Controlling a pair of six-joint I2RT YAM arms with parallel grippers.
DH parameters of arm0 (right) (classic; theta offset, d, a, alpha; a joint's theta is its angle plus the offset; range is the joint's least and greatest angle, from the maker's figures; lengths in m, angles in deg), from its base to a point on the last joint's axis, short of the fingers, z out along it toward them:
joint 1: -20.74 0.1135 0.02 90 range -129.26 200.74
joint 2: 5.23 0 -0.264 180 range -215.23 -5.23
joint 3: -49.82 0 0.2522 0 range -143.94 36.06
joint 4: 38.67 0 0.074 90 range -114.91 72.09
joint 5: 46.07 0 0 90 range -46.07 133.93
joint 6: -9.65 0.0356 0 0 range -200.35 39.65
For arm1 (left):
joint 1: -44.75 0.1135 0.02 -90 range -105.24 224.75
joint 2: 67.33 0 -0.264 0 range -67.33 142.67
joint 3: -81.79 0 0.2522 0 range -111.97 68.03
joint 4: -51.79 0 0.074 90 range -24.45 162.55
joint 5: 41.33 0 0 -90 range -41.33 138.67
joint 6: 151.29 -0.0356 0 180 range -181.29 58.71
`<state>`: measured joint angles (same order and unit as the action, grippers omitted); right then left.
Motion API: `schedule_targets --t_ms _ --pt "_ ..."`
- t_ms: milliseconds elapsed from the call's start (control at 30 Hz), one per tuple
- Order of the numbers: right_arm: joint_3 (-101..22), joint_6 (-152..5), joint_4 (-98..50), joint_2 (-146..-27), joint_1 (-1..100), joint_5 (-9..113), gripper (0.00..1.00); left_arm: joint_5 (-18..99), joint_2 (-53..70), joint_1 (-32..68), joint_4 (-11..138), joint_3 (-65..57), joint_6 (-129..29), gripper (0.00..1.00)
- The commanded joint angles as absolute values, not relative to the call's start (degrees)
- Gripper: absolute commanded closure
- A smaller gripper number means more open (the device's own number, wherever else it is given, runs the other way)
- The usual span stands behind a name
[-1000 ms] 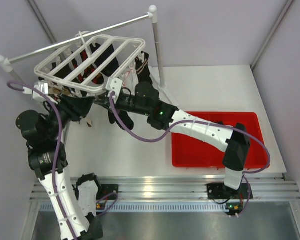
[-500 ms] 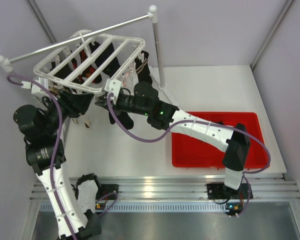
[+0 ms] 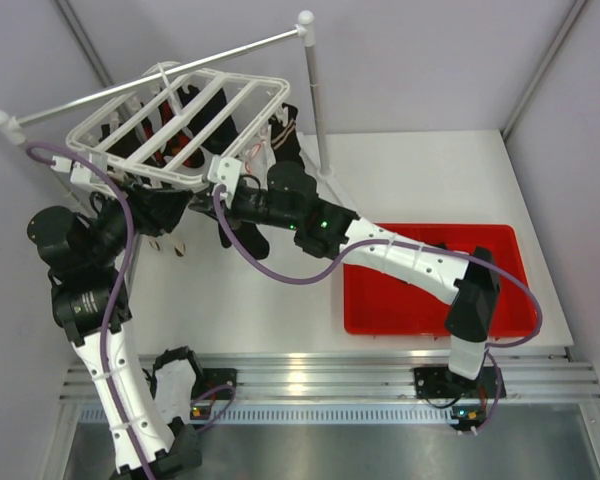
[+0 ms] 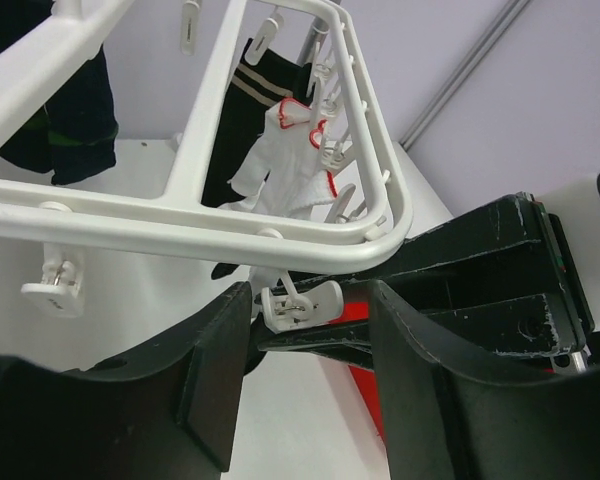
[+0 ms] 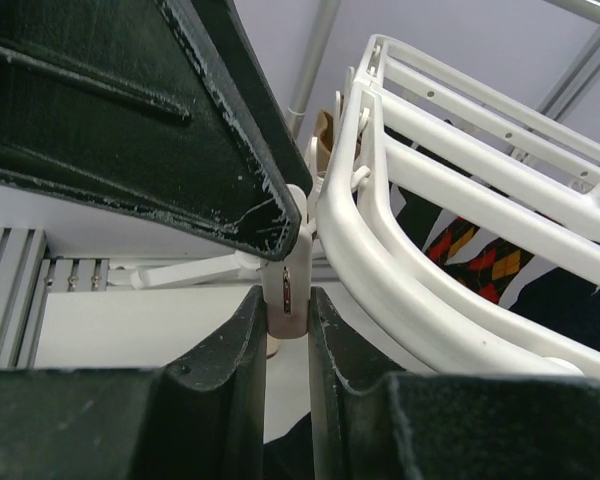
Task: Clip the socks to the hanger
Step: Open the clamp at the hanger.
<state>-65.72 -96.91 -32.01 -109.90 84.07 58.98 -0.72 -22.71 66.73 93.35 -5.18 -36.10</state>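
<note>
The white hanger [image 3: 180, 120] hangs tilted from the rail, with dark socks [image 4: 245, 110] and white ones clipped under it. My right gripper [image 5: 286, 300] is shut on a small white clip [image 5: 285, 265] at the hanger's near corner. The same clip [image 4: 302, 303] sits between the fingers of my left gripper [image 4: 308, 325], which is open and touches neither side of it. In the top view both grippers meet under the hanger's near edge, the left gripper [image 3: 168, 205] and the right gripper [image 3: 235, 195]. A black sock [image 3: 226, 236] shows just below the right gripper; I cannot tell whether it is held.
The grey rail stand [image 3: 310, 90] rises behind the hanger. A red tray [image 3: 430, 300] lies on the table at the right, under the right arm. A black patterned sock [image 5: 470, 255] hangs inside the frame. Purple cables loop round both arms.
The left arm has kept its gripper under the hanger's near edge, next to the right gripper. The hanger has shifted slightly. The right gripper keeps its hold on the clip.
</note>
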Motion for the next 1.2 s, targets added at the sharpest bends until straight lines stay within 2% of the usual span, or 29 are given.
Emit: schedule_targets --t_ms 0,233,567,667,700,900,967,1000,1100,1167 --pt "-69.41 -97.75 -33.09 -109.03 85.42 60.19 1.0 -4.06 -23.12 66.81 89.02 -4.04 -34.93 0.45" --pt "-70.29 -97.75 -32.82 -109.12 85.69 60.1 1.0 -1.78 -22.86 66.73 90.07 -3.6 -35.54 0.45" --pt "-70.2 -98.99 -31.86 -109.21 86.13 60.28 1.0 1.03 -22.24 66.73 87.53 -4.13 -32.02 0.54" --pt "-69.94 -99.42 -31.59 -109.21 86.3 60.28 1.0 1.38 -22.33 66.73 87.0 -4.04 -30.97 0.66" --pt "-69.94 -99.6 -31.59 -109.12 86.3 60.19 1.0 1.38 -22.25 66.73 87.0 -3.95 -30.45 0.75" --pt "-69.94 -99.69 -31.42 -109.03 86.3 59.4 0.96 1.12 -22.25 66.73 87.0 -2.9 -30.09 0.92" --pt "-69.94 -99.08 -31.24 -108.77 86.21 58.78 0.85 0.94 -22.24 66.73 87.0 -2.63 -30.09 0.97" --pt "-69.85 -99.07 -31.15 -108.59 86.3 58.7 0.73 1.03 -22.24 66.73 87.09 -2.63 -30.0 0.98" --pt "-69.06 -98.9 -29.93 -107.28 86.3 58.26 0.55 1.03 -22.33 66.73 87.09 -2.46 -29.21 1.0" --pt "-67.31 -99.07 -28.35 -105.01 86.3 58.69 0.5 0.86 -22.16 66.81 87.0 -2.19 -29.03 1.0"
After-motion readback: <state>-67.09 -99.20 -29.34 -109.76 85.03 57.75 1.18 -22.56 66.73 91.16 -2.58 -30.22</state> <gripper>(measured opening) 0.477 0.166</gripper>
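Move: The empty clamp under the hanger's near rail stands between the open left fingers, some 2 cm ahead of the hand point, about 1 cm to its right and 1 cm below. The rail runs about 3 cm above the clamp. A second empty clamp hangs about 5 cm ahead and 8 cm left of the left hand, 1 cm below. The white gloves are roughly 10 cm ahead, 8 cm right. The right fingers still pinch the clamp, its middle about 1 cm left of and 1 cm above their hand point. The left fingers close on the clamp just under the rail, the hand first sinking a little and then easing forward, about 1 cm each way, with a slight roll of some 5 degrees. The right hand keeps its pinch, rising about 1 cm, and only once the left has hold does it open wide and let go of the clamp, dipping slightly back and down. ##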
